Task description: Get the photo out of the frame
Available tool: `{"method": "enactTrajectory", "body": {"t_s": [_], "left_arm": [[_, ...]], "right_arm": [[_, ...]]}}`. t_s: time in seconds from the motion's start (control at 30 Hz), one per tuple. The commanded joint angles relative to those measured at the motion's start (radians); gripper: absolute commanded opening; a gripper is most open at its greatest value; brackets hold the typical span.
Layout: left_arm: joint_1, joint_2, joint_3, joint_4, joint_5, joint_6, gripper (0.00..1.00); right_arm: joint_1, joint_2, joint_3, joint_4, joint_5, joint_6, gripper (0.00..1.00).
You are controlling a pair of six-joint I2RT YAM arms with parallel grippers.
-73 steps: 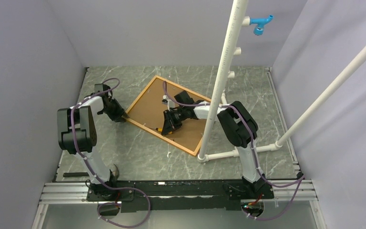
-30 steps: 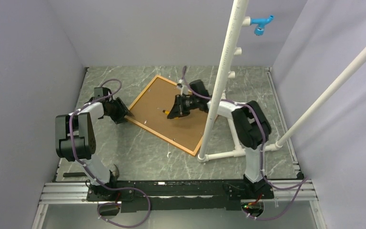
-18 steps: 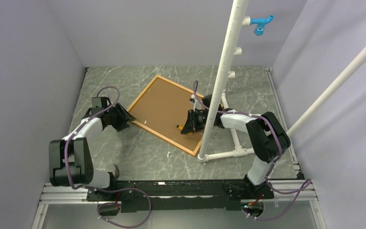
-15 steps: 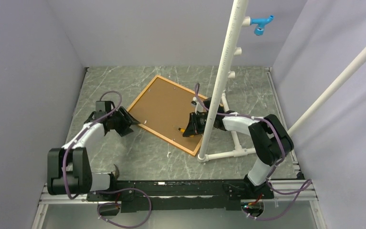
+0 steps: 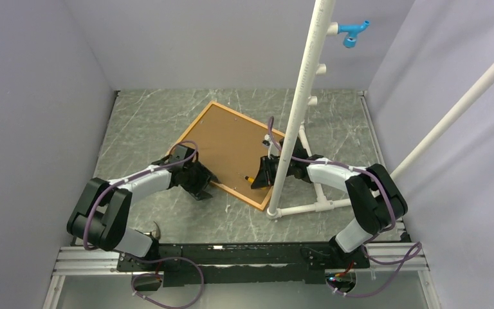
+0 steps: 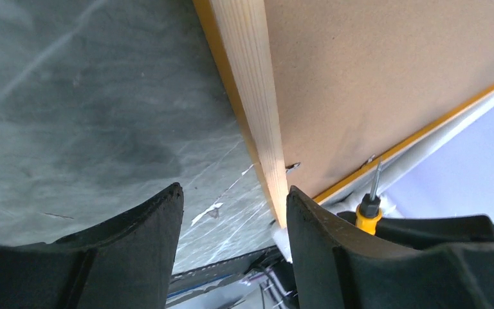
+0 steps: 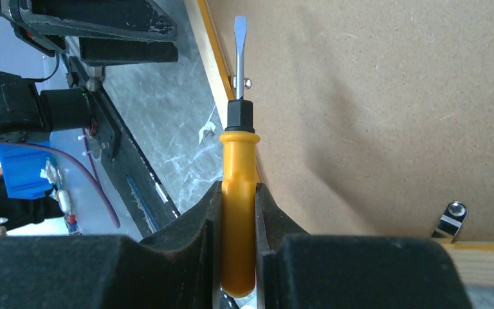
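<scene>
The orange frame (image 5: 244, 118) lies face down on the marble table, its brown backing board (image 5: 225, 145) facing up. The photo is hidden beneath that board. My left gripper (image 5: 201, 185) is low at the frame's near-left edge and open; in the left wrist view the pale wooden rail (image 6: 254, 96) runs down to just inside the right finger (image 6: 321, 244), with bare table between the jaws. My right gripper (image 5: 260, 175) is shut on the orange-handled screwdriver (image 7: 239, 193), whose blade points over the board (image 7: 373, 116) beside a small screw at the frame's edge.
A white PVC pipe stand (image 5: 299, 109) rises just right of the frame, its base pipes (image 5: 302, 209) on the table by my right arm. A metal turn clip (image 7: 450, 219) sits on the board's rim. Grey walls close in the table on three sides.
My left arm has swung from the frame's left corner round to its near edge, and its jaws have spread wider. The right gripper has carried the screwdriver toward the frame's near-right side.
</scene>
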Motion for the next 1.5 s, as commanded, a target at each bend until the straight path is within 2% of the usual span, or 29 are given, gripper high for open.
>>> {"method": "enactTrajectory", "body": {"t_s": [0.0,0.17,0.43,0.53,0.57,0.73,0.83,0.93,1.2,1.47], "left_arm": [[-0.046,0.004,0.033,0.015,-0.117,-0.193,0.63],[-0.055,0.079,0.065,0.010,-0.134,-0.208,0.62],[-0.055,0.152,0.103,-0.008,-0.182,-0.198,0.45],[-0.046,0.178,0.133,-0.046,-0.194,-0.145,0.27],[-0.039,0.187,0.140,-0.048,-0.195,-0.109,0.19],[0.046,0.260,0.200,-0.074,-0.150,0.077,0.00],[0.102,0.294,0.229,-0.058,-0.100,0.189,0.00],[0.159,0.314,0.277,-0.057,-0.050,0.300,0.00],[0.286,0.394,0.470,-0.166,0.042,0.605,0.00],[0.323,0.421,0.429,-0.054,0.154,0.616,0.00]], "right_arm": [[0.000,-0.051,-0.014,0.027,0.007,-0.021,0.00],[-0.001,-0.037,-0.019,0.040,-0.002,-0.021,0.00],[0.000,-0.014,-0.017,0.024,0.010,-0.053,0.00],[0.003,-0.002,-0.005,-0.010,0.021,-0.081,0.00],[0.006,0.002,0.000,-0.019,0.024,-0.086,0.00],[0.042,0.034,0.025,-0.015,0.019,-0.086,0.00],[0.051,0.075,0.045,0.021,-0.042,-0.062,0.00],[0.061,0.117,0.083,0.023,-0.039,-0.055,0.00],[0.095,0.254,0.219,0.025,-0.046,-0.029,0.00],[0.153,0.355,0.338,0.019,-0.049,-0.008,0.00]]}}
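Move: Some 3 cm ahead of the open left fingers, 1 cm right and 2 cm below, lies the frame's near-left rail; the metal clip on it sits about 9 cm right and 1 cm ahead of that hand, at rail height. From the right hand, which holds the screwdriver, this clip is roughly 11 cm left, 1 cm back and 8 cm down; the frame's near corner is about 10 cm straight back, and the pipe stand's foot 12 cm back and 6 cm right, both equally low. Easing about 3 cm forward and 2 cm down, the left fingers close on the near-left rail, then drag it some 8 cm forward and 9 cm left while the wrist turns about 15 degrees clockwise. The right hand waits, then sinks 2–3 cm and swings about 7 cm left over the backing board, keeping its grip on the screwdriver, whose blade comes down close over the board. ##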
